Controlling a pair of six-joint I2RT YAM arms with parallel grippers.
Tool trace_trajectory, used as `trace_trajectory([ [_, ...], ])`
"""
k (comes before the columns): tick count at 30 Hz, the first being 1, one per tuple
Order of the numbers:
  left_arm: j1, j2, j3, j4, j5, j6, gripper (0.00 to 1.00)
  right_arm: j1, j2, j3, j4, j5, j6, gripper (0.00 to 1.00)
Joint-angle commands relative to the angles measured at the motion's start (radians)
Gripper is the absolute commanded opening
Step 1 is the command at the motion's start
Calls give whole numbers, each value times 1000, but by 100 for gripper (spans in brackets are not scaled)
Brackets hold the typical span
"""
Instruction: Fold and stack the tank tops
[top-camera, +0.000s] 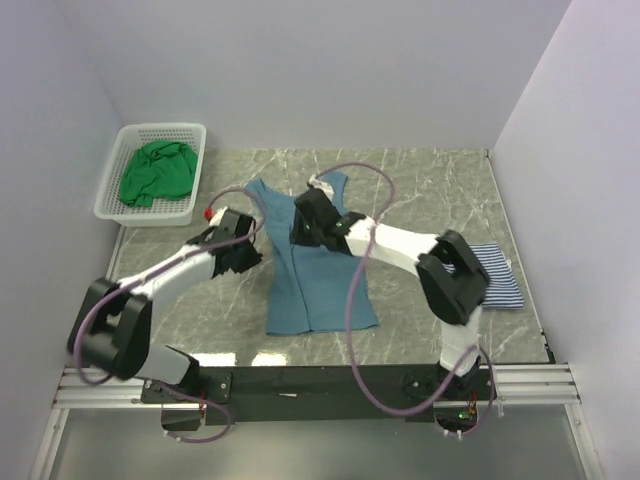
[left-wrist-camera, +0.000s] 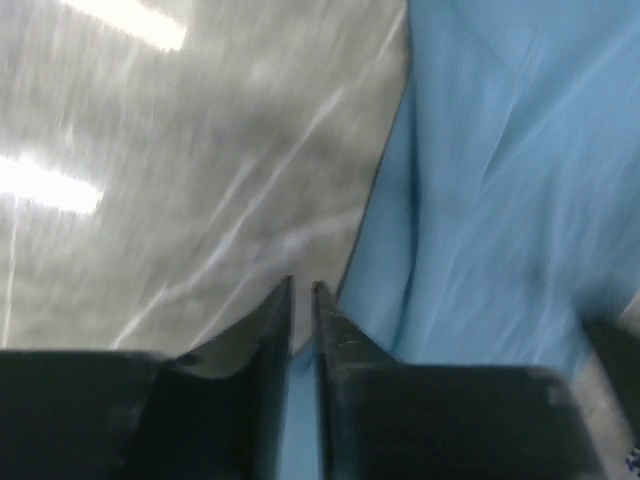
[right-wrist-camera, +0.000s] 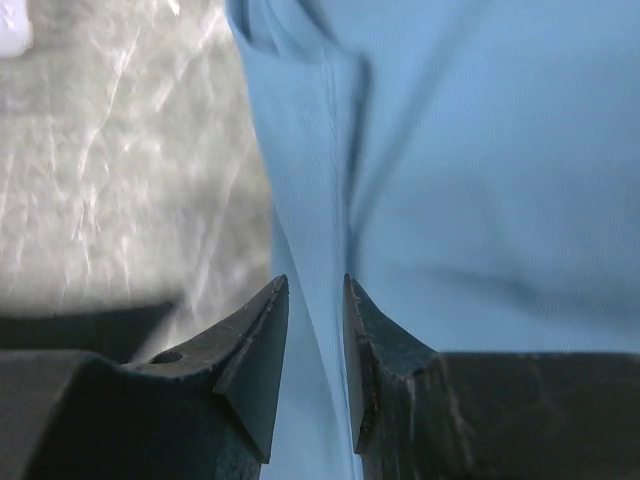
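The teal-blue tank top (top-camera: 320, 290) (left-wrist-camera: 500, 200) (right-wrist-camera: 480, 150) lies folded lengthwise at the middle of the table, straps pointing away. My left gripper (top-camera: 250, 258) (left-wrist-camera: 302, 287) is at its left edge, jaws nearly together with nothing between them. My right gripper (top-camera: 298, 232) (right-wrist-camera: 316, 282) sits over the upper part, jaws apart and empty. The striped tank top (top-camera: 500, 280) lies folded at the right, partly under the right arm. The green tank top (top-camera: 158, 172) is bunched in the basket.
A white lattice basket (top-camera: 150, 130) stands at the back left against the wall. White walls close the table on the left, back and right. Purple cables loop over both arms.
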Motion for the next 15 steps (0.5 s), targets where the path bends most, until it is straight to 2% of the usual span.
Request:
trace_trajectory([
  [1, -34, -145, -129, 102, 46, -73, 25, -25, 124, 163, -18, -77, -119, 35],
  [3, -74, -236, -218, 114, 59, -90, 32, -37, 193, 237, -21, -94, -133, 35],
  [7, -117, -365, -347, 105, 84, -150, 38, -60, 275, 337, -53, -65, -159, 35],
  [15, -135, -601, -535, 73, 125, -204, 48, -74, 377, 473, -99, -27, -211, 42],
])
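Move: The left hand has the blue tank top's left hem corner about 16 cm back, 3 cm to its right and 3 cm below. For the right hand, the upper end of the folded-in left flap lies some 9 cm ahead, 3 cm left and 6 cm down; the left strap end is roughly 20 cm ahead and 11 cm left of this hand, the striped tank top 44 cm right and 6 cm back. Drawing back about 12 cm along the blue tank top's left edge towards its hem corner, the left hand sinks slightly late on, rolls some 10 degrees with its left side dropping, and opens its fingers to about half. The right hand meanwhile reaches some 8 cm forward over the flap towards its upper end, easing down and left as it slows, its fingers staying partly open. ##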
